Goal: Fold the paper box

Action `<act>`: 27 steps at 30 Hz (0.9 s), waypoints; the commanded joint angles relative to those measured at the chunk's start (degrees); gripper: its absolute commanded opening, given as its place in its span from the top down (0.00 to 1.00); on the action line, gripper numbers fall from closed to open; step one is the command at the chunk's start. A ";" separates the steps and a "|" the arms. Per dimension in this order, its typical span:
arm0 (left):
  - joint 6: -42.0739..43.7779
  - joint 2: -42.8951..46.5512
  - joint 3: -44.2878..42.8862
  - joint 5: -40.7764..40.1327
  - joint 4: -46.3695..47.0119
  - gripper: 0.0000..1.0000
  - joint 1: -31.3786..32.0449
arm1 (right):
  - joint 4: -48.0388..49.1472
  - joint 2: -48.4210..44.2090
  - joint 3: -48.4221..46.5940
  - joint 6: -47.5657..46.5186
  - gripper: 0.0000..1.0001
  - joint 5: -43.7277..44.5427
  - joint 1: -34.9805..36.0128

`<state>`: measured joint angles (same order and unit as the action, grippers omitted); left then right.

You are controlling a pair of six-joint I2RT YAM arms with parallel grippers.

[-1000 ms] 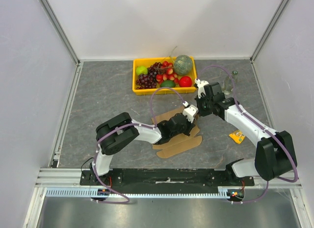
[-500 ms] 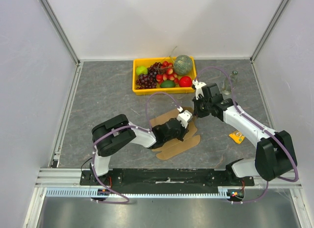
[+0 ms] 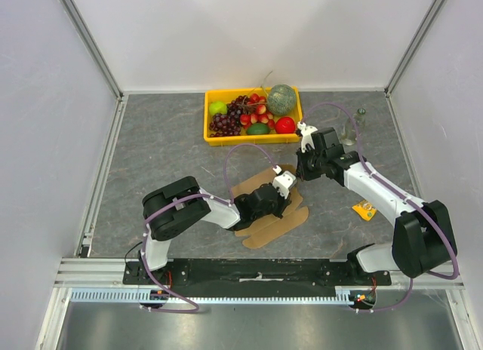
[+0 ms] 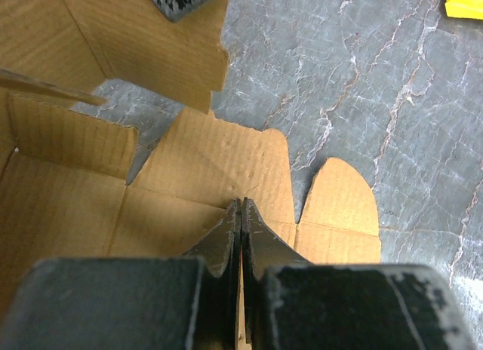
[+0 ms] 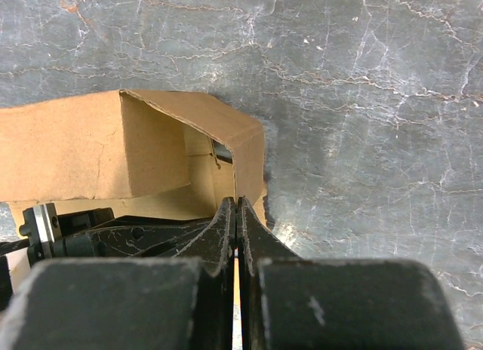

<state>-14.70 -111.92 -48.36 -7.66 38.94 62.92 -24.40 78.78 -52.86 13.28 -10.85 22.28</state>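
The paper box is a brown corrugated sheet lying at the table's middle, partly folded. My left gripper is shut, with its tips low over the sheet's flat inner panel. In the left wrist view a side flap stands raised at the left. My right gripper is shut too. Its tips sit at the corner edge of a raised flap, and I cannot tell whether they pinch it. The left arm's dark wrist shows beside them.
A yellow crate of fruit stands behind the box. A small yellow packet lies at the right, under the right forearm. A clear bottle-like object stands at the back right. Metal frame rails and walls border the table.
My left wrist has drawn back toward the near left, and the sheet shifted slightly with it. The right gripper edged a little left. Both stayed shut.
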 commanded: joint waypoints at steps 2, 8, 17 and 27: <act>0.46 0.65 -0.77 -3.32 1.67 0.98 0.45 | 2.52 0.14 2.23 2.01 1.00 -2.24 -0.22; -0.07 -0.76 -1.83 -3.24 1.23 0.98 0.54 | 3.66 -0.65 5.05 2.81 1.00 -2.16 -0.13; 0.11 6.61 -0.07 -1.22 0.44 0.98 0.45 | 3.66 -1.97 6.37 2.63 1.00 0.04 -0.13; 2.39 29.28 4.85 9.07 -4.82 0.98 0.54 | 4.01 -2.41 7.16 2.19 1.00 0.92 -0.14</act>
<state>-14.50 -91.26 -45.25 -3.31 35.64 63.13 -20.21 77.19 -46.65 15.62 -11.49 22.28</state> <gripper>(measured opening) 0.025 0.007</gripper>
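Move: My shut left fingertips are low on the box; the flat end flap's middle lies about 3 cm ahead, 2 cm right and just below them. The raised side flap's middle is some 11 cm ahead, 2 cm right and 4 cm up; the near panel is about 5 cm back and 1 cm left. From my right hand, gripping the raised flap's edge, that flap's middle is 2 cm ahead, 3 cm left and 2 cm down, the end flap 6 cm back, 3 cm left and 7 cm down. My right hand keeps its pinch on the raised side flap, eases it about 2 cm down and a little back, then holds still there. My left fingertips stay almost in place low on the end flap until my right hand has settled, then come free and rise fast, some 13 cm straight up off the box, the wrist tilting about 15 degrees, fingers still shut. ##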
